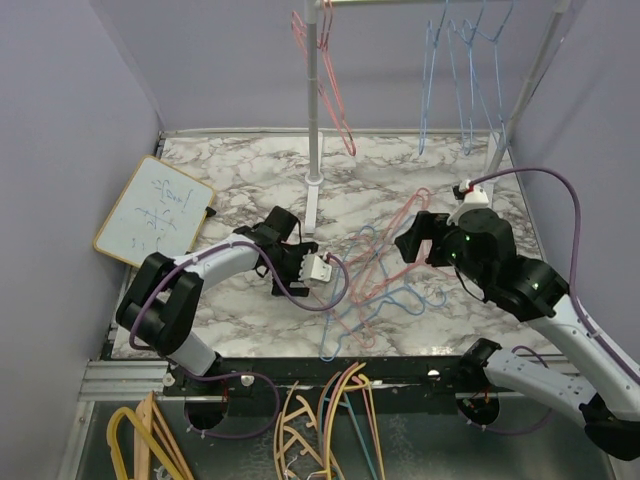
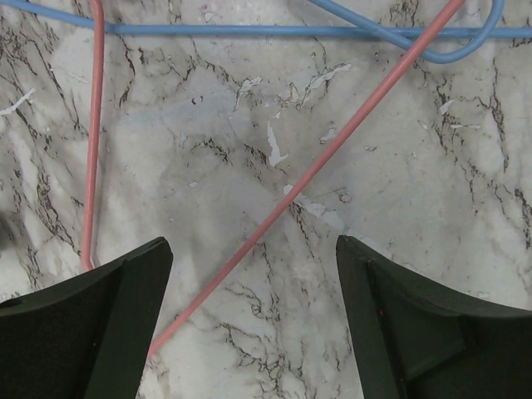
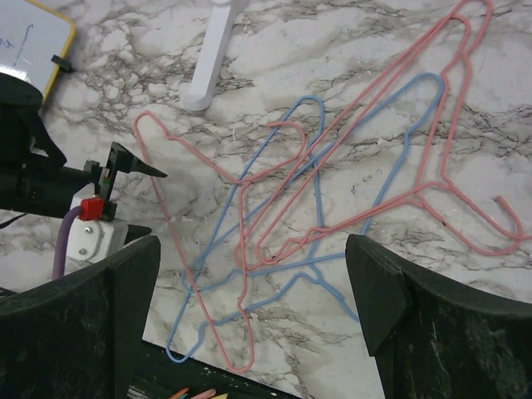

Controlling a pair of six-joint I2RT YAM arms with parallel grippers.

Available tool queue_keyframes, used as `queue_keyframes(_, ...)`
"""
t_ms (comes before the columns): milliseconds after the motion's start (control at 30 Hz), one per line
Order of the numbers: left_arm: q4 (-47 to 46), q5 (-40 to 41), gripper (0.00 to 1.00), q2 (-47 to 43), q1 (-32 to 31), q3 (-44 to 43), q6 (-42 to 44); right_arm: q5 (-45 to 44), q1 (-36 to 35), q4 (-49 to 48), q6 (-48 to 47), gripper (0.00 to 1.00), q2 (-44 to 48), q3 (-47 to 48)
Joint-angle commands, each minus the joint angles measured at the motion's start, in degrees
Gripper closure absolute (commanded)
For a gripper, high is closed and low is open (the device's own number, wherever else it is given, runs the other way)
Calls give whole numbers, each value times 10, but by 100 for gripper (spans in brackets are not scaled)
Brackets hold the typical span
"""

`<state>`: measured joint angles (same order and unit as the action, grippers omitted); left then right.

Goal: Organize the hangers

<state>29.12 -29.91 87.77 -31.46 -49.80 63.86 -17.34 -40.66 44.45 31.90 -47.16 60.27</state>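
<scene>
A tangle of thin wire hangers (image 1: 375,280), pink (image 3: 391,79) and light blue (image 3: 319,166), lies flat on the marble table near its front edge. More pink hangers (image 1: 335,95) and blue hangers (image 1: 465,70) hang from the rail at the back. My left gripper (image 1: 328,268) is low at the pile's left edge. It (image 2: 253,245) is open, with one pink wire (image 2: 332,150) running slantwise on the table between its fingers. My right gripper (image 1: 410,240) hovers open above the pile's right side, holding nothing (image 3: 251,245).
The rack's white post and foot (image 1: 313,195) stand just behind the pile. A small whiteboard (image 1: 155,210) leans at the left wall. Thick yellow and orange hangers (image 1: 320,430) lie below the table's front edge. A slanted rack leg (image 1: 520,100) rises at the back right.
</scene>
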Motion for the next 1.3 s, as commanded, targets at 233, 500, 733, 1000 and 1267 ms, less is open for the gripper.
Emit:
queue_keyframes(233,-19,-5,31,45,-26,-5,27,43,-3,-34,33,9,25,-37)
queue_keyframes(500,-15,-15,99,58,-44,-10,5,91,-3,-60,63,10,17,-90)
queue_keyframes(733,18,-11,100,42,-57,-13,29,130,-3,-119,80,10,-14,-164)
queue_keyframes(1000,114,-16,100,-6,-64,-56,49,149,-3,-201,71,9,-70,-219)
queue_keyframes(1267,166,-21,100,-33,-72,-97,27,196,-3,-299,64,9,-162,-261)
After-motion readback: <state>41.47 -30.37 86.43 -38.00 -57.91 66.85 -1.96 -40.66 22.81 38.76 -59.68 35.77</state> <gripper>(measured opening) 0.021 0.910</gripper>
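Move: The pink hanger lies just under the left hand, its middle about 4 cm to the right, 2 cm back and 3 cm below, its straight bar already between the open fingers; the rack foot is some 15 cm ahead and 2 cm right, the blue hangers some 14 cm right and 2 cm back. From the right hand the pink hanger's middle is about 13 cm left, level ahead and 25 below; at that depth the other pink hangers lie 9 ahead, 2 right. The left hand sinks about 2 cm while easing right, its wide-open fingers shutting on the straight bar of the pink hanger, and with the bar pinched it shifts a couple of centimetres back towards the base before rising about 5 cm. Meanwhile the right hand, fingers staying wide open, comes down towards the same hanger's near shoulder, slowly at first and then faster, about 17 cm down and 5 cm left, its fingers tipping some 20 degrees further downward, and touches nothing that can be seen. ##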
